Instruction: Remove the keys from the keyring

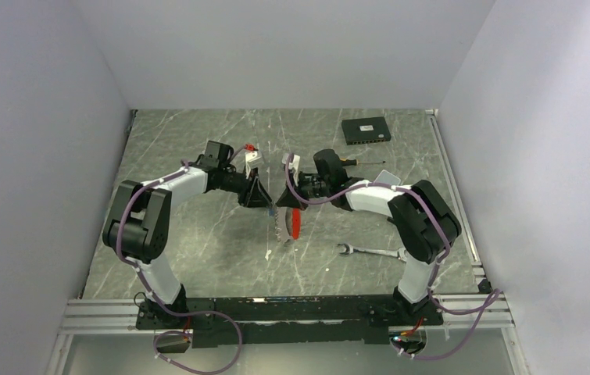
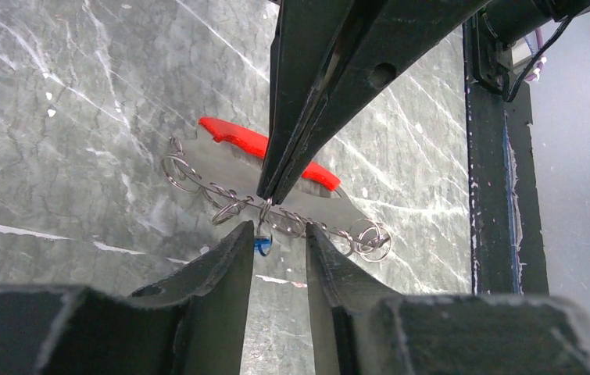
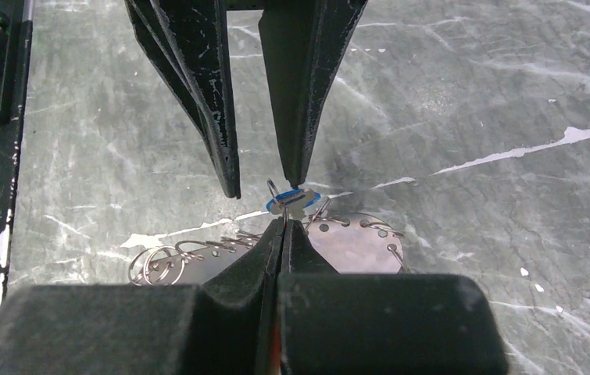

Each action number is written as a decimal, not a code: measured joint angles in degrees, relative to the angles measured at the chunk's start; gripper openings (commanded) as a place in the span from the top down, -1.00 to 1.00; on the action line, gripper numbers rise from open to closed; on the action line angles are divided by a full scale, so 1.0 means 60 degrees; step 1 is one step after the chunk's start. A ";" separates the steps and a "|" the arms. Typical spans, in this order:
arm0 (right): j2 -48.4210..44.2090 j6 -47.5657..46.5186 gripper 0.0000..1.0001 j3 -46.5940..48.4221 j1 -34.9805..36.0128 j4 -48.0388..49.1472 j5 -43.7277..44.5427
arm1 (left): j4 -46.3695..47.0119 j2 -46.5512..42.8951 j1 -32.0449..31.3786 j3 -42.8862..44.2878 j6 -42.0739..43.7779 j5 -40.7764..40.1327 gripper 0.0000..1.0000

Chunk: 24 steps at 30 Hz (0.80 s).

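Note:
The keyring point(image 2: 198, 176) is a grey plate strung with several wire rings and a red tag point(image 2: 233, 137). It hangs above the table between the two arms. My right gripper point(image 3: 284, 225) is shut on one of its small rings, and the blue-headed key point(image 3: 295, 198) dangles from that ring. In the left wrist view my right gripper point(image 2: 265, 195) comes down from above. My left gripper point(image 2: 278, 231) stands open, its fingertips on either side of the blue-headed key point(image 2: 262, 247), which sits close to the left finger. From above, the left gripper point(image 1: 264, 203) and right gripper point(image 1: 280, 208) meet at the blue-headed key.
A silver open-ended wrench point(image 1: 370, 251) lies on the table near the right arm's base. A screwdriver point(image 1: 358, 159) and a flat black box point(image 1: 366, 130) sit at the back right. White walls close in the table on three sides.

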 measured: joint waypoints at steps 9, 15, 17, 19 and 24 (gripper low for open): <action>-0.0062 0.0335 1.00 -0.0047 -0.0004 0.0233 -0.0004 | 0.0025 0.0317 -0.0040 0.0000 0.0007 -0.0007 0.70; -0.0087 0.0590 1.00 -0.0113 -0.0025 0.0368 0.0015 | 0.0091 0.0346 -0.0117 -0.0044 0.0120 -0.0015 1.00; -0.0087 0.0816 1.00 -0.0240 -0.0058 0.0572 0.0018 | 0.0164 0.0346 -0.0178 -0.0087 0.0120 -0.0073 1.00; -0.0087 0.1086 1.00 -0.0401 -0.0091 0.0809 0.0029 | 0.0244 0.0346 -0.0262 -0.0138 0.0120 -0.0157 1.00; -0.0073 0.1967 1.00 -0.0845 -0.0178 0.1413 0.0069 | 0.0637 0.0346 -0.0579 -0.0350 0.0106 -0.0554 1.00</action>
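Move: Between and just below the left hand's parted fingertips hangs the blue key, about 2 cm down and 1 cm to the right. The small ring stands roughly 2 cm right of the left hand, level front to back and 1 cm down, pinched in the right fingertips; the red-handled plate hangs about 3 cm back, 4 cm right and 4 cm down. From the right hand the key lies about 1 cm left and 2 cm below, straight ahead 0. Sinking just over 1 cm, the left hand shuts its fingers on the blue key right beneath the right fingertips, then carries on down and to the right by about another 1 cm each, easing slightly back. The right hand keeps its pinch on the ring, first rising half a centimetre, then sinking and drawing a little right as its wrist turns some 10 degrees. ##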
